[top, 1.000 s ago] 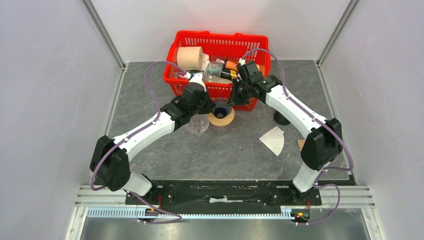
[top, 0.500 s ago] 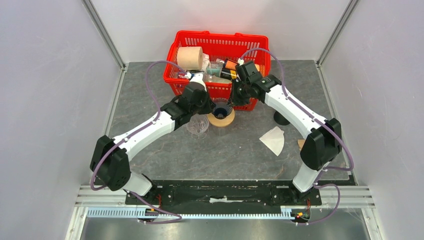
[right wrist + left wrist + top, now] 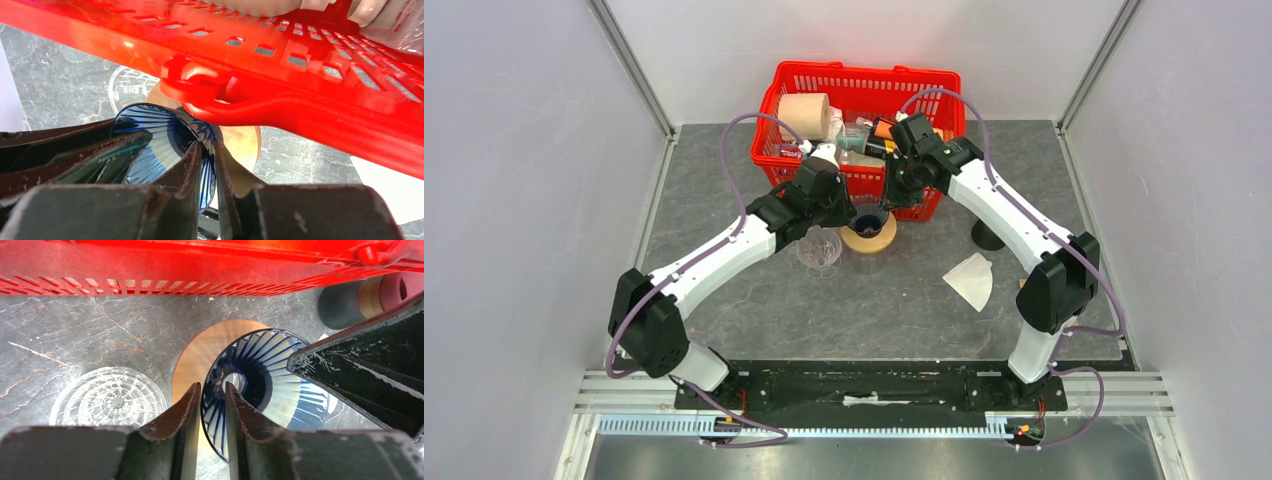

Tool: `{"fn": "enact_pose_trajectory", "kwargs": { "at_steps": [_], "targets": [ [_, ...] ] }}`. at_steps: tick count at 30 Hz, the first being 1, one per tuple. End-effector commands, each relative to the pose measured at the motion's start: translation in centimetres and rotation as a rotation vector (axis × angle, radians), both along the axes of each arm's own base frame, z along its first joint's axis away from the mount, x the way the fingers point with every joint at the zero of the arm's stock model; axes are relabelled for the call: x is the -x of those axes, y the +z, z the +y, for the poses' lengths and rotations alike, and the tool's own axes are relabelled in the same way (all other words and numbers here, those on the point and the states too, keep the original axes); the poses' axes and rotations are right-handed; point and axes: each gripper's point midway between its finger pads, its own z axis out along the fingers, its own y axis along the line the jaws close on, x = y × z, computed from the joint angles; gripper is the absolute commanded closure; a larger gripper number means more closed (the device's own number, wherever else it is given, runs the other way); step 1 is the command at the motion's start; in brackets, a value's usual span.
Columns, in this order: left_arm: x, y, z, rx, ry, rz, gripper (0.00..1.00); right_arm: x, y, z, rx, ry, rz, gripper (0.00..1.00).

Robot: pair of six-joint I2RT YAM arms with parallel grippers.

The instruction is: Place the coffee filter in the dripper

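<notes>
The dripper (image 3: 866,224) is a blue ribbed glass cone on a round wooden base, standing just in front of the red basket. The coffee filter (image 3: 971,279), a white paper cone, lies flat on the table to the right, away from both arms. My left gripper (image 3: 213,387) straddles the dripper's (image 3: 280,390) near rim with its fingers slightly apart, a gap showing beside the glass. My right gripper (image 3: 206,145) loosely straddles the opposite wall of the dripper (image 3: 155,135), one finger inside the cone and one outside. In the top view the two grippers (image 3: 852,212) (image 3: 882,208) meet over the dripper.
The red basket (image 3: 864,72), full of items including a paper roll (image 3: 804,115), stands directly behind the dripper, its handle (image 3: 210,95) hanging near my right fingers. A clear glass cup (image 3: 819,252) sits left of the dripper. A dark stand (image 3: 987,238) is to the right.
My left fingers have parted slightly around the dripper's rim. Both wrists have shifted a little. The filter has not moved.
</notes>
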Motion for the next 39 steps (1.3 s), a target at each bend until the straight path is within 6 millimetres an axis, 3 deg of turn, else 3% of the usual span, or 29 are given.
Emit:
{"fn": "enact_pose_trajectory", "kwargs": {
  "at_steps": [1,4,14,19,32,36,39],
  "targets": [
    [-0.7,3.1,-0.1,-0.028,-0.012,-0.065,0.66,-2.1,3.4,0.1,-0.023,-0.039,-0.099,0.76],
    [-1.0,4.4,0.0,-0.027,-0.010,-0.089,0.56,-2.4,4.7,0.2,-0.038,-0.041,-0.128,0.69],
    [-0.8,8.5,0.5,0.013,-0.008,-0.176,0.20,-2.0,8.1,0.3,-0.092,-0.021,-0.196,0.25],
    [-0.2,9.6,1.0,0.030,-0.009,-0.196,0.13,-1.2,9.4,-0.1,-0.112,-0.016,-0.223,0.03],
    [2.5,13.1,4.7,0.092,0.061,-0.311,0.10,1.2,11.6,-2.7,-0.093,-0.021,-0.303,0.03],
    [3.6,13.1,6.3,0.095,0.092,-0.332,0.10,1.9,12.5,-5.0,-0.051,-0.080,-0.360,0.03],
    [4.5,12.5,7.4,0.098,0.106,-0.347,0.09,2.5,12.7,-8.0,0.010,-0.175,-0.418,0.03]
  ]
}}
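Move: Both hands still have narrowly open fingers at the rim of the blue dripper. Its middle is about 4 cm right of the left hand and 4 cm left of the right hand, some 4 cm below both. The red basket's middle is about 16 cm ahead of the left hand and 1 cm to its right, and the glass dish 6 cm to its left and 2 cm back. The coffee filter lies roughly 19 cm right of the right hand, 7 cm back and 18 cm below. Both hands' fingertips come free of the dripper's rim, one on each side, as the grippers spread wide. They rise about 4 cm almost straight at first, the right also edging 2 cm forward, and then swing up, apart and back to end 10–12 cm higher. The left drifts some 6 cm left, the right about 4 cm right. Both wrists tip their fingers upward by some 15 degrees. ##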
